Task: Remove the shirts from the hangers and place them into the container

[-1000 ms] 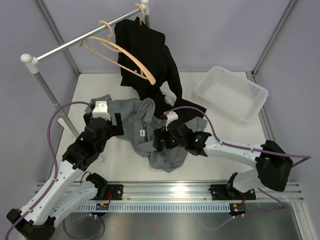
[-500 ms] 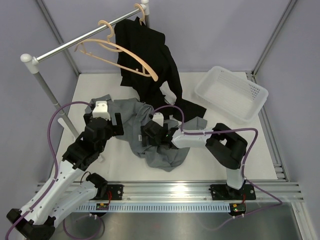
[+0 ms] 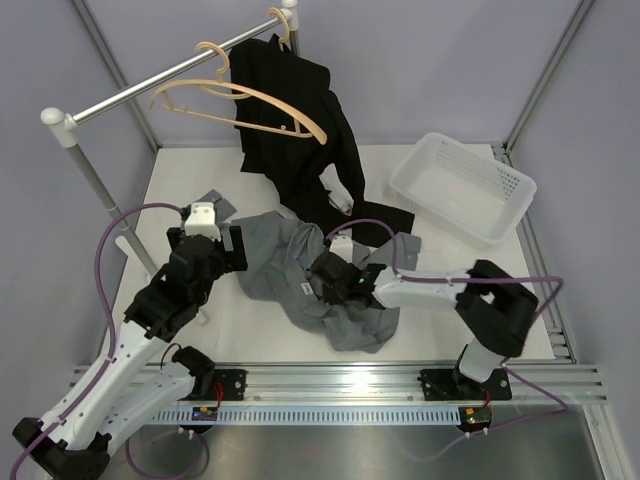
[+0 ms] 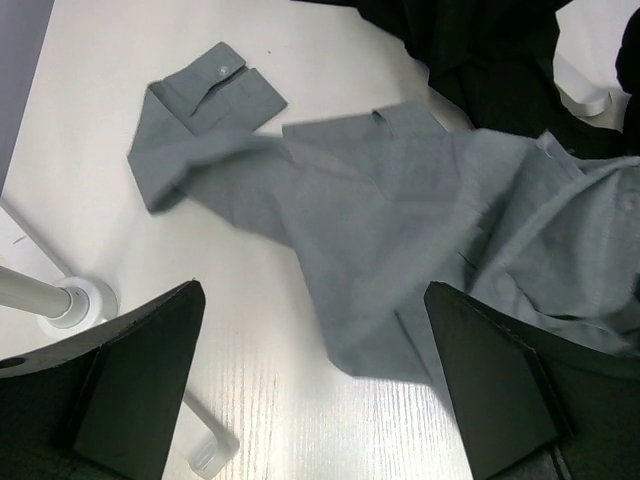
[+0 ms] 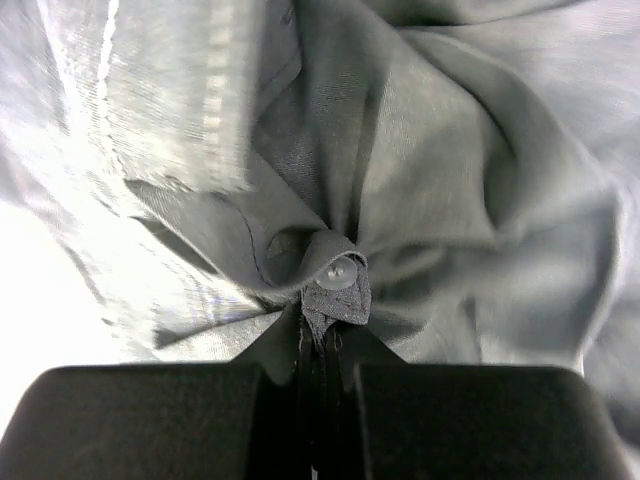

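Note:
A grey shirt (image 3: pixel 280 262) lies crumpled on the table, its cuff (image 4: pixel 215 90) spread out to the far left. My right gripper (image 3: pixel 327 282) lies low on it and is shut on a buttoned fold of the grey cloth (image 5: pixel 335 285). My left gripper (image 3: pixel 207 245) hangs open above the shirt's left edge (image 4: pixel 400 220), with nothing between its fingers. The black shirt (image 3: pixel 295 115) hangs from a wooden hanger whose hook (image 3: pixel 285 22) sits on the rail. A second hanger (image 3: pixel 245 98) hangs bare beside it. The white container (image 3: pixel 445 211) stands at the far right with nothing in it.
The grey rail (image 3: pixel 150 85) runs across the back left on a post (image 3: pixel 88 172), whose round foot (image 4: pixel 75 300) shows by my left fingers. Purple cables loop off both arms. Grey walls and frame posts enclose the table.
My right gripper has shut on the grey shirt and drawn it to the right and nearer, uncovering the cuff. The bare hanger has swung on the rail. The left arm has not moved.

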`<state>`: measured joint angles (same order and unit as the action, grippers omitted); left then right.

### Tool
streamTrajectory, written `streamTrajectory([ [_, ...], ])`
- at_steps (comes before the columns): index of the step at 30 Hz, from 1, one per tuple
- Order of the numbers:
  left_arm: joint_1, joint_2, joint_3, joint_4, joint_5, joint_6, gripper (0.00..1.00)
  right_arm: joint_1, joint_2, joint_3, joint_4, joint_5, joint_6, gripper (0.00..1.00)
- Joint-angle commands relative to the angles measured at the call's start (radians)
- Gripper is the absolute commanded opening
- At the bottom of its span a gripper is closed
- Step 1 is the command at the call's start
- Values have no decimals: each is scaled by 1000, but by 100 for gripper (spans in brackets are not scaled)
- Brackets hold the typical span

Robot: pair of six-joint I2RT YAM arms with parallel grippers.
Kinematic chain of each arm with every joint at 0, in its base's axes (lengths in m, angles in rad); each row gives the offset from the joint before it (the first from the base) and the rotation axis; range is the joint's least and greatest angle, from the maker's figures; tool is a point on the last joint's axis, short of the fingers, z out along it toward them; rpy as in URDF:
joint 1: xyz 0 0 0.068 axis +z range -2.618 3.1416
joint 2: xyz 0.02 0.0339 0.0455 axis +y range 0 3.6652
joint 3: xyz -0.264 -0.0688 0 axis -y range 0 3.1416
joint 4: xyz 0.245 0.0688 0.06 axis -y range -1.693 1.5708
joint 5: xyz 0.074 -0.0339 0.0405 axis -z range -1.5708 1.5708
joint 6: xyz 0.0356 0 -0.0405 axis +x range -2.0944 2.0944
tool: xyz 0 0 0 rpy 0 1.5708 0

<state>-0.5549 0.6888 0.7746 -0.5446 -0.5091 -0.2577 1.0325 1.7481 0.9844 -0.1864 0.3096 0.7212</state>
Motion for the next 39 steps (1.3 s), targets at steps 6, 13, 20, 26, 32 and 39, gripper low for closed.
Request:
streamTrajectory([
  [6,4,-12,-8,31,-16,8,99,-101,-599,23,-318,279,-114,0],
  [13,4,-23,-8,31,-20,5,99,-141,-871,294,-370,370,-374,0],
  [20,4,-29,-8,29,-29,3,99,-141,-825,575,-291,264,-569,0],
  [26,4,-40,-9,29,-37,2,99,-141,-766,717,-260,114,-614,0],
  [32,4,-41,-8,31,-32,2,99,-141,-743,651,-165,178,-664,0],
  [39,4,-37,-9,31,-25,3,99,-190,-707,718,-88,330,-770,0],
])
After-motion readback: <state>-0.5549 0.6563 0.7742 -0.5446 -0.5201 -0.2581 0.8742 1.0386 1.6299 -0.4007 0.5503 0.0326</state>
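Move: The right hand is down in the grey shirt, which its shut fingers already hold at a buttoned spot. From there the container stands about 30 cm ahead and 36 cm to the right, roughly at hand height. The black shirt's lower end on the table is some 20 cm ahead and 13 cm right; the grey shirt's far cuff lies about 25 cm ahead and 30 cm left. From the left hand, the container is about 28 cm ahead, 58 cm right and 20 cm lower. Still pinching the grey shirt, the right hand hoists it steeply, about 50 cm up and some 17 cm to the right, across to the container's side of the table, fast at first and then easing into a hover. On the way the wrist tips up by about 60 degrees, so the fingers go from slanting down to pointing roughly level and forward. ##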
